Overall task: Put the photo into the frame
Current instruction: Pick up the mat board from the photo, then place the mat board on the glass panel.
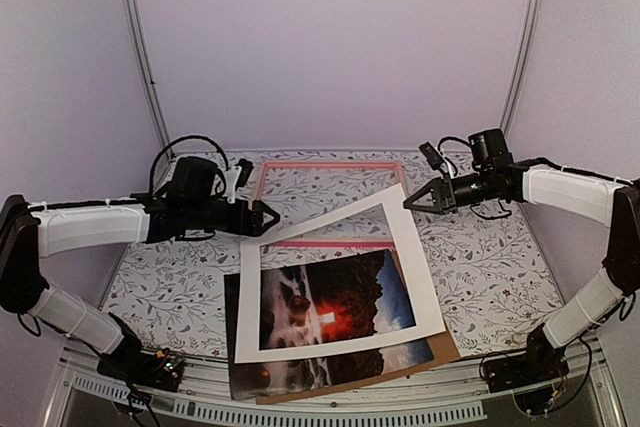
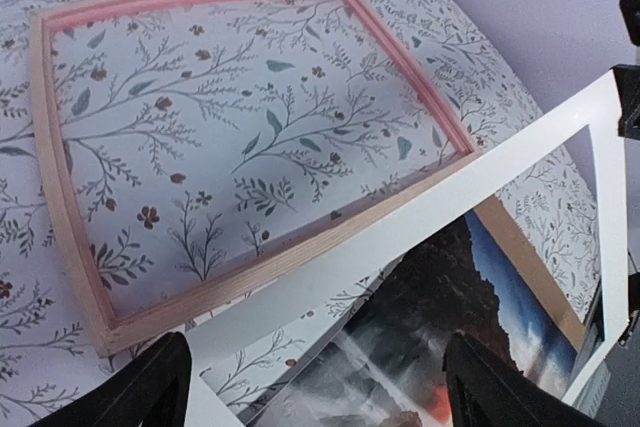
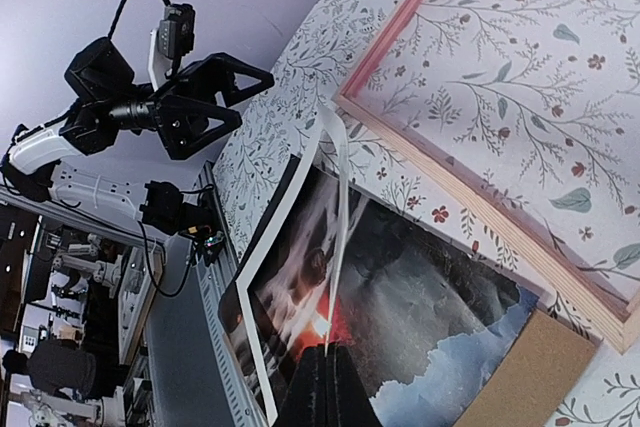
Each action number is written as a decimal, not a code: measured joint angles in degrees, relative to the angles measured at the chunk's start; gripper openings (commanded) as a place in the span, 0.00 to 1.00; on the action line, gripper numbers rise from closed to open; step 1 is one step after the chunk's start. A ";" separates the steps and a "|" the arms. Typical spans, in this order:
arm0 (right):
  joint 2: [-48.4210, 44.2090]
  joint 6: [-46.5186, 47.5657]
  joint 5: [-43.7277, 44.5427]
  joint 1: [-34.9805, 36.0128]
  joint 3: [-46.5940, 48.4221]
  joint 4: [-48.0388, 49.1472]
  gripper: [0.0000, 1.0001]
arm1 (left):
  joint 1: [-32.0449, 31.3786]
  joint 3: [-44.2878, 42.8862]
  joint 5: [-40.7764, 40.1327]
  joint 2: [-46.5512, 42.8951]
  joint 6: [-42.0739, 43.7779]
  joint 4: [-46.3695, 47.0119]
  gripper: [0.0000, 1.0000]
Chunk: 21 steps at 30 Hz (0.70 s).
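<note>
The photo (image 1: 330,312) lies flat at the table's near middle on a brown backing board (image 1: 443,349). It is a dark print of rocks and water with a red glow. A white mat (image 1: 330,345) lies tilted over it, its far right corner raised. My right gripper (image 1: 408,203) is shut on that raised corner, and in the right wrist view the mat (image 3: 342,197) runs edge-on from its tips (image 3: 330,359). The pink frame (image 1: 330,164) lies flat behind, partly under the mat. My left gripper (image 1: 272,217) hovers open by the frame's left rail (image 2: 250,282), holding nothing.
The floral tablecloth (image 1: 490,267) covers the table. The table's metal front edge (image 1: 330,407) runs just below the photo. Purple walls close in the back and sides. The left arm (image 3: 170,97) shows in the right wrist view beyond the mat.
</note>
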<state>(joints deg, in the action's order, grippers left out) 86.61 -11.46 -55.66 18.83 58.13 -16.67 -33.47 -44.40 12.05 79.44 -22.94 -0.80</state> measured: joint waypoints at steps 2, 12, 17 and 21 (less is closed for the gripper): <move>0.00 1.01 -0.63 0.31 2.36 -0.50 0.00 | 0.00 -2.05 0.26 -0.42 1.44 0.11 0.90; 3.87 3.21 -0.52 0.00 18.18 -1.70 0.00 | 0.04 -6.62 -10.80 -1.09 2.51 -3.34 0.91; 12.55 -0.52 1.22 -1.97 24.90 -1.05 0.00 | 0.20 -7.41 -15.87 -1.09 1.55 -6.29 0.91; 20.68 -4.22 3.21 -4.15 29.79 -1.16 0.00 | 0.28 -7.96 -18.53 -1.09 1.25 -7.87 0.92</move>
<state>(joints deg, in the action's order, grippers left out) 107.28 -15.68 -52.45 14.68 87.92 -17.82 -33.19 -52.36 -6.48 78.35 -21.69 -8.67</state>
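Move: The right hand already pinches the lifted mat board by its far right corner. From it, the pink frame's middle lies about 15 cm ahead, 14 cm left and 18 cm down; the photo's middle is some 19 cm back, 16 cm left and 19 cm down. From the open left hand, the mat board's middle is about 15 cm back, 13 cm right and 6 cm lower; the frame is roughly 14 cm ahead, 13 cm right and 13 cm down. Keeping its pinch on the mat board's corner, the right hand first lifts about 9 cm, then swings forward over the frame's right side to some 14 cm farther out, sinking about 5 cm again. The left hand, fingers still wide open, rises beside the mat's left side, then eases forward and left, turning roughly 15 degrees counter-clockwise; whether it touches the mat can't be seen. ##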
